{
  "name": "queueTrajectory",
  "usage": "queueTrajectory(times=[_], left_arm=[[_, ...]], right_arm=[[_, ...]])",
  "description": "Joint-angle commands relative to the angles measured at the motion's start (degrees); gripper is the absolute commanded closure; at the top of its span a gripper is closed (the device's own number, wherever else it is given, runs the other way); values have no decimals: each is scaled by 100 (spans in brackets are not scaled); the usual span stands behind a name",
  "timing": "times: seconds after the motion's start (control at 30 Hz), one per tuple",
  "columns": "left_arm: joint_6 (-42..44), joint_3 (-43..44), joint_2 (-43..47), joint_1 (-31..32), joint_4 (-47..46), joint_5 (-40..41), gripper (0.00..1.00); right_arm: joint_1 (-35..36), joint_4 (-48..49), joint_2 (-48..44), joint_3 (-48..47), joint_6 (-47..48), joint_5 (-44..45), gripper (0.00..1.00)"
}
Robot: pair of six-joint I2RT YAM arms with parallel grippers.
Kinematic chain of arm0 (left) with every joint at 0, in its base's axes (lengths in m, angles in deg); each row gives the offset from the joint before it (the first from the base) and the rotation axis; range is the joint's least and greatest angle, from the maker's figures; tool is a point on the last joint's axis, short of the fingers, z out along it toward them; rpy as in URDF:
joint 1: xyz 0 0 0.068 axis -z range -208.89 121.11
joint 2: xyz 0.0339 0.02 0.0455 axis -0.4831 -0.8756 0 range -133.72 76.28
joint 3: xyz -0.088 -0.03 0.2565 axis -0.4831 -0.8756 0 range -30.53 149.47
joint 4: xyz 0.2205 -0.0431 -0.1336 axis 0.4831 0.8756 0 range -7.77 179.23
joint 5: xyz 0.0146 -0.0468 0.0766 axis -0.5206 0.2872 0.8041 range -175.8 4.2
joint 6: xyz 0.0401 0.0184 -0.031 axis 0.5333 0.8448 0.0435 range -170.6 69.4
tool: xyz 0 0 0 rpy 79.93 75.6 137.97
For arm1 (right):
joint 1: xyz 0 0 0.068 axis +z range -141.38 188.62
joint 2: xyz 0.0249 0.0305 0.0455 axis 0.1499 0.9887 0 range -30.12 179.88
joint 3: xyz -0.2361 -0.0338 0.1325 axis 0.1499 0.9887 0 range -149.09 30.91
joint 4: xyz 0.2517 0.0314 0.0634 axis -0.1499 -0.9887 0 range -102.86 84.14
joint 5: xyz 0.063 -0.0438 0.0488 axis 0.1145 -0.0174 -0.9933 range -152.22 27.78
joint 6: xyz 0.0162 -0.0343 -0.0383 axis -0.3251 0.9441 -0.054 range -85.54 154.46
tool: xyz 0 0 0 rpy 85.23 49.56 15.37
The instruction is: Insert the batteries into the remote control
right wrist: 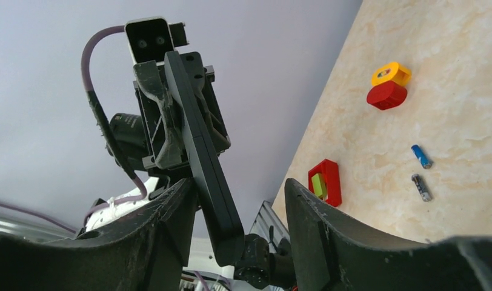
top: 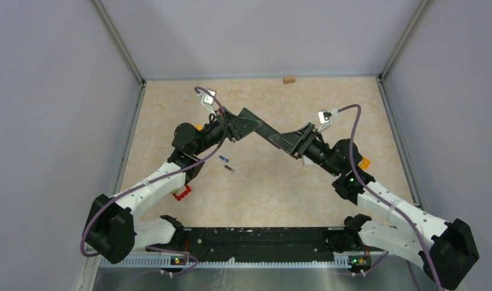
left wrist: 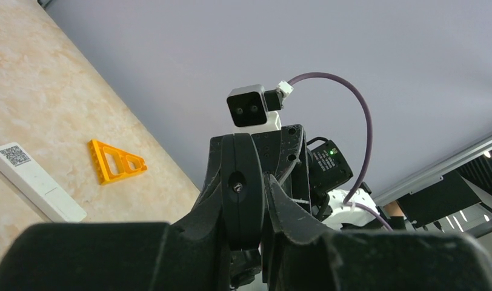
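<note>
A long black remote control (top: 265, 128) hangs in the air between my two arms, above the middle of the table. My left gripper (top: 239, 123) is shut on its left end, and in the left wrist view the remote (left wrist: 240, 188) is pinched end-on between the fingers (left wrist: 189, 230). My right gripper (right wrist: 237, 188) is open around the other end. The remote (right wrist: 201, 151) lies close against one finger, with a clear gap to the other. Two batteries lie on the table below: a blue one (top: 223, 159) (right wrist: 421, 156) and a dark one (top: 229, 167) (right wrist: 422, 187).
A red block (top: 182, 193) lies beside the left arm. A red frame with a green insert (right wrist: 325, 182) and a yellow-and-red piece (right wrist: 389, 86) lie on the table. A white bar with a QR code (left wrist: 36, 180) lies next to an orange triangle (left wrist: 115, 161). A small brown block (top: 288, 79) sits at the back wall.
</note>
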Motion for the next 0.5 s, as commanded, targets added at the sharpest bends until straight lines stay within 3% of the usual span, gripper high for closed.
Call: queueTrajectory(times=[0.0,0.17,0.47], left_arm=[[9,456,160,-51,6,-484,100],[-8,418,192,-131,78,-416,100],[-111,390,146,-233,-132,-484,100]], right_arm=[[-20,836,311,-251,234,-339,44],[-20,1821,589,-137,187,-685,51],[-214,2013,772,265,48,-649,84]])
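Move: The black remote control, held near its middle by the left fingers, has its middle about 3 cm ahead of the right hand, 4 cm left and 3 cm up; from the left hand that is some 2 cm below and 1 cm right. On the table, some 30 cm below the right hand, lie the blue battery, 9 cm ahead and 17 cm left, the dark battery, 5 cm ahead and 15 cm left, and the white remote, 9 cm ahead and 14 cm right. Leftward and up, each by roughly 2 cm, the right hand feeds its open fingers farther over the near end of the black remote, fingertips tilting up about 10 degrees and swinging slightly counter-clockwise. Meanwhile its fingers close from wide to nearly shut, one on each side of the remote, and come to pinch it. The left hand keeps its grip and holds nearly still. ##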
